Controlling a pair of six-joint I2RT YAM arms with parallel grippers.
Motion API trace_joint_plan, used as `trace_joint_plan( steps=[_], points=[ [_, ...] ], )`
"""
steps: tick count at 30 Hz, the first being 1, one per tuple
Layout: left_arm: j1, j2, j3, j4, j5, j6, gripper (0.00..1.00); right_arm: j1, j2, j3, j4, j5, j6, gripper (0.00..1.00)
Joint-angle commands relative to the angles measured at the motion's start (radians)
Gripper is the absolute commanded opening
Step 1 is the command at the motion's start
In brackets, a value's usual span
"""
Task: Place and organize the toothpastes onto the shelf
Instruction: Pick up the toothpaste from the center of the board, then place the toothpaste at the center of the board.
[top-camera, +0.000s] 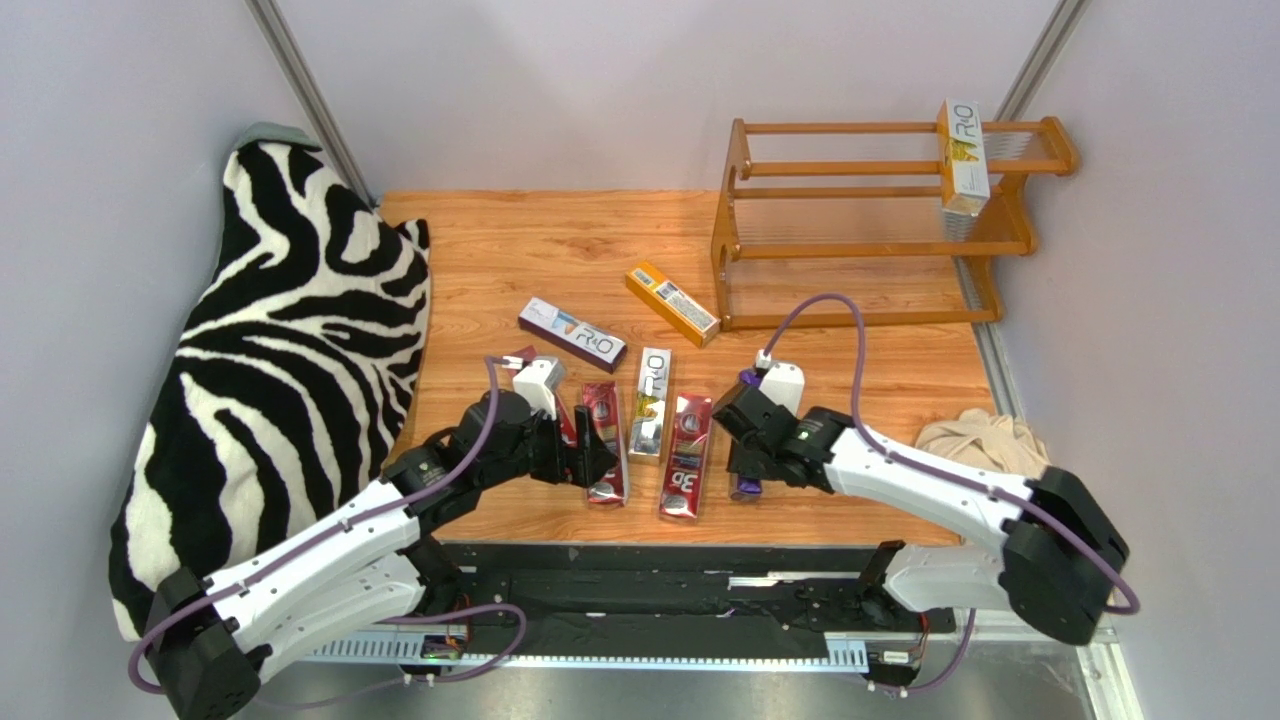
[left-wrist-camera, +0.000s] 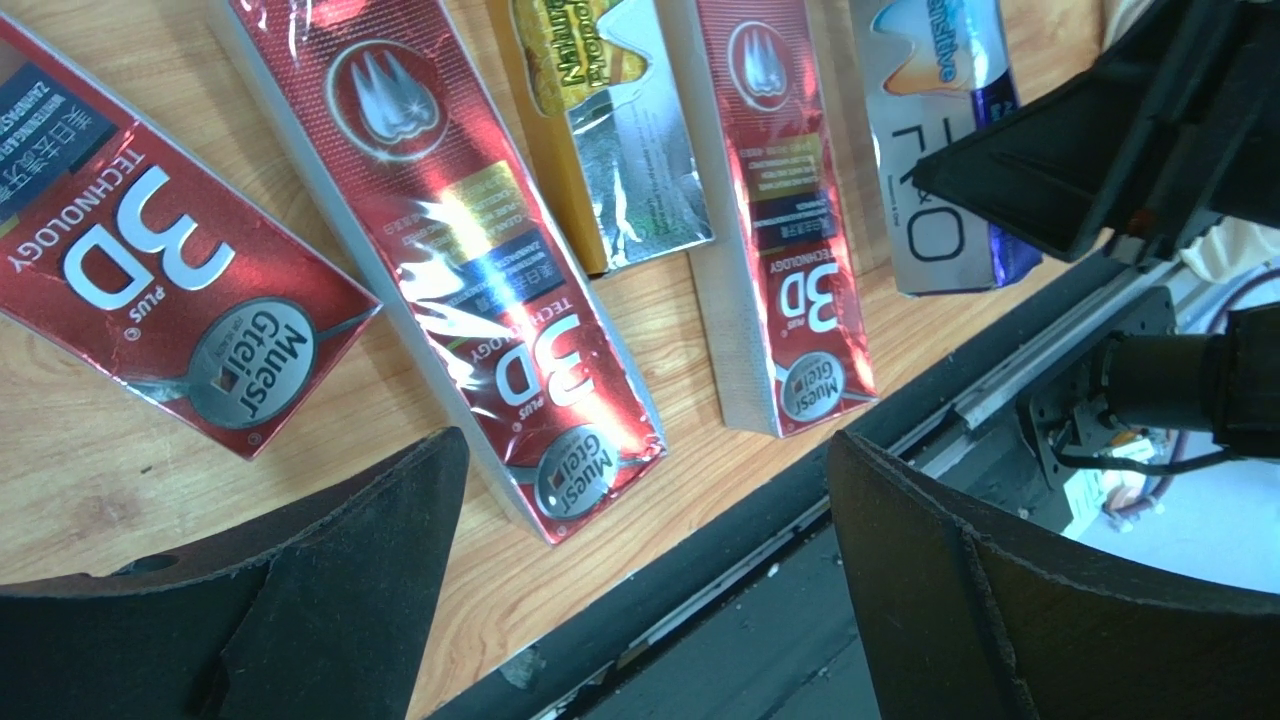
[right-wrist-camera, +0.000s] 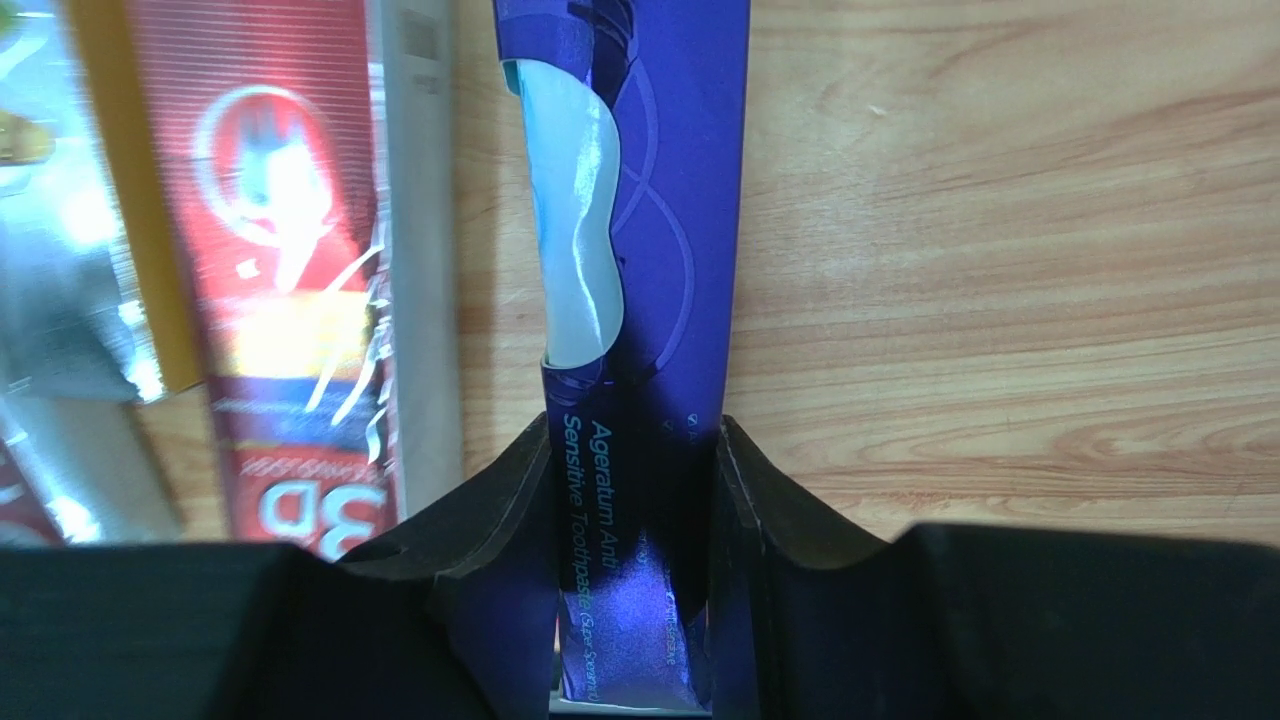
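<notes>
My right gripper (right-wrist-camera: 634, 435) is shut on the near end of a purple toothpaste carton (right-wrist-camera: 661, 180) that lies flat on the wooden table; from above, that gripper (top-camera: 747, 458) hides most of it. My left gripper (left-wrist-camera: 646, 450) hangs open over the near ends of three red cartons (left-wrist-camera: 451, 255), holding nothing. Between the red ones lies a silver-and-yellow carton (top-camera: 651, 401). Farther back lie another purple carton (top-camera: 571, 333) and an orange-yellow one (top-camera: 672, 302). The orange-brown shelf (top-camera: 872, 225) stands at the back right, with a pale carton (top-camera: 963, 155) lying flat on its top tier.
A zebra-print cloth (top-camera: 271, 375) covers the table's left side. A beige cloth (top-camera: 984, 440) lies by the right edge, beside the right arm. A black rail (top-camera: 676, 578) runs along the near table edge, just in front of both grippers.
</notes>
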Motion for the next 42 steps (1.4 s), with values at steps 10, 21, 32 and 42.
trace_joint_plan(
  steps=[10,21,32,42],
  points=[
    [0.000,-0.021,0.047,0.281,0.240,-0.032,0.99,0.015,-0.524,-0.024,0.172,-0.327,-0.241,0.26],
    [0.000,-0.008,-0.044,0.841,0.562,-0.124,0.99,0.015,-0.702,-0.099,0.413,-0.752,-0.255,0.27],
    [0.000,0.035,-0.031,0.917,0.622,-0.147,0.99,0.015,-0.748,-0.111,0.497,-0.849,-0.226,0.27],
    [-0.003,0.105,-0.033,1.075,0.643,-0.223,0.96,0.023,-0.737,-0.125,0.533,-0.873,-0.201,0.27]
  ],
)
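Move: The right gripper already holds the purple toothpaste just off the board. The left gripper, where it is being taken, waits open about 19 cm to the left, level fore and aft, some 7 cm higher; the right red box lies about 8 cm left and 2 cm lower. From the left hand, the purple toothpaste is some 20 cm right, 1 cm ahead and 7 cm below; the middle red box is almost straight beneath, 9 cm down, and the silver box 7 cm right, 6 cm ahead, equally low. Lift the purple toothpaste about 20 cm with the right gripper, keeping its grip, while drawing it back and left over the right red box and swinging the fingers counter-clockwise and up until they point left, nearly level. Meanwhile raise the left gripper some 16 cm, easing right and a little back towards the toothpaste, turning it clockwise and tipping it up to face right, fingers kept wide open. ##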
